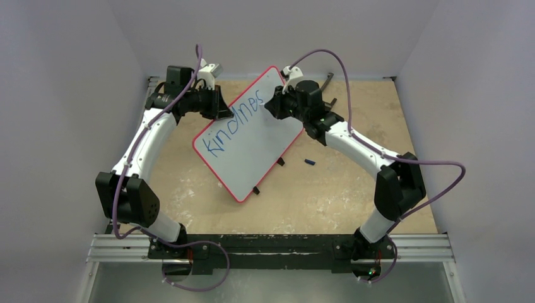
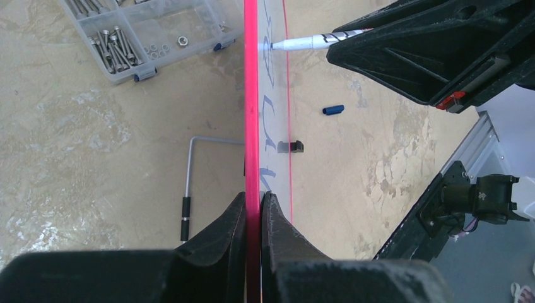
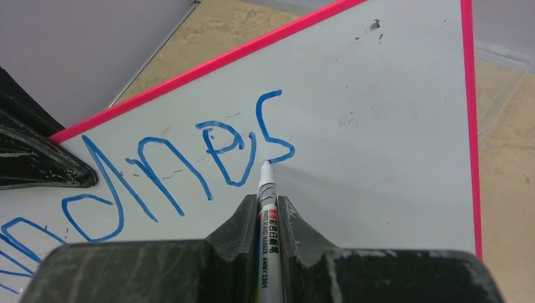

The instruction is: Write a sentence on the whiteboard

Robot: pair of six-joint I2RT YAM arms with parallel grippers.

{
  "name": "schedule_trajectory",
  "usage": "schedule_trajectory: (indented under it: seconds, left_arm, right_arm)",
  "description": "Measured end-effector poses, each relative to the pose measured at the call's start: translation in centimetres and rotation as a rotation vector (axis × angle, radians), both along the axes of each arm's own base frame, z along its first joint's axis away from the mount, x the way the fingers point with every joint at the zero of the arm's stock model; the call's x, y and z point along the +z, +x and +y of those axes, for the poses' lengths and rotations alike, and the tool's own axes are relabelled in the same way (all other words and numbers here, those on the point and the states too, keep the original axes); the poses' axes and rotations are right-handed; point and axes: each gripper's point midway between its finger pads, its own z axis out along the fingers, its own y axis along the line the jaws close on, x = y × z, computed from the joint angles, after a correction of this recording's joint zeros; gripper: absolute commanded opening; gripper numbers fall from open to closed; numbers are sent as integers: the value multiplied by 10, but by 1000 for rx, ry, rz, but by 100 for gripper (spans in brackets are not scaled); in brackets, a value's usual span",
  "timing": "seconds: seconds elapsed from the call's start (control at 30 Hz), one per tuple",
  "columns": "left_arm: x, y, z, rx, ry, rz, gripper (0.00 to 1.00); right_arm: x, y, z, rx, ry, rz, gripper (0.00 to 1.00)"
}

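Observation:
The whiteboard [image 1: 252, 136], white with a red rim, is held slanted above the table. The sentence [image 1: 233, 120] reads "kindnes" in blue along its upper left part; it also shows in the right wrist view [image 3: 214, 148]. My left gripper [image 2: 253, 202] is shut on the board's red rim [image 2: 251, 95] at its upper left edge [image 1: 217, 104]. My right gripper [image 3: 267, 205] is shut on a white marker [image 3: 267, 196]. The marker's tip touches the board at the bottom of the last "s". In the left wrist view the marker [image 2: 309, 42] meets the board edge-on.
A blue marker cap [image 1: 309, 162] lies on the table right of the board; it also shows in the left wrist view [image 2: 333, 110]. A clear compartment box of screws [image 2: 151, 35] and a metal hex key [image 2: 187, 183] lie beyond the board's far side. Black clips [image 1: 256, 190] sit on the board's lower edge.

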Motion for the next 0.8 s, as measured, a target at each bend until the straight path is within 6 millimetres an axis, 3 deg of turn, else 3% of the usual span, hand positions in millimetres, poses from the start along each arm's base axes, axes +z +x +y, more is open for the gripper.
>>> schedule_trajectory:
  seconds: [0.3,0.5,0.63,0.8]
  left_arm:
    - [2,-2,-2,-14,-10,-2,0]
    - [3,-3,-3,-19,-10,-7,0]
    - [3,-3,-3,-19,-10,-7,0]
    - [3,-3,-4,-20,-10,-8,0]
  right_arm:
    - [5,-12,-5,11,0,4,0]
    - [36,-20,-15,-19,36,-44,0]
    - [51,-18,-21,-55,66,-75,0]
    - [50,-5,-29,-112,64,-78,0]
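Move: The right hand holds the marker, its tip on the board at the lower end of the first "s", about 4 cm ahead and 4 cm left of the hand, 2 cm below. The bare spot for the next letter is some 8 cm ahead and 2 cm left, about level; the written "s" is roughly 6 cm ahead and 5 cm left. From the left hand, gripping the board's top edge, that bare spot lies about 8 cm ahead, 12 cm right and 3 cm lower. The marker tip comes free of the whiteboard at the end of the "s": the right hand draws back about 2 cm, then climbs some 5 cm while sliding about 3 cm right, and finally eases forward again in front of the board. It turns slightly clockwise, fingers still shut on the marker. The left hand keeps its pinch on the top edge. ##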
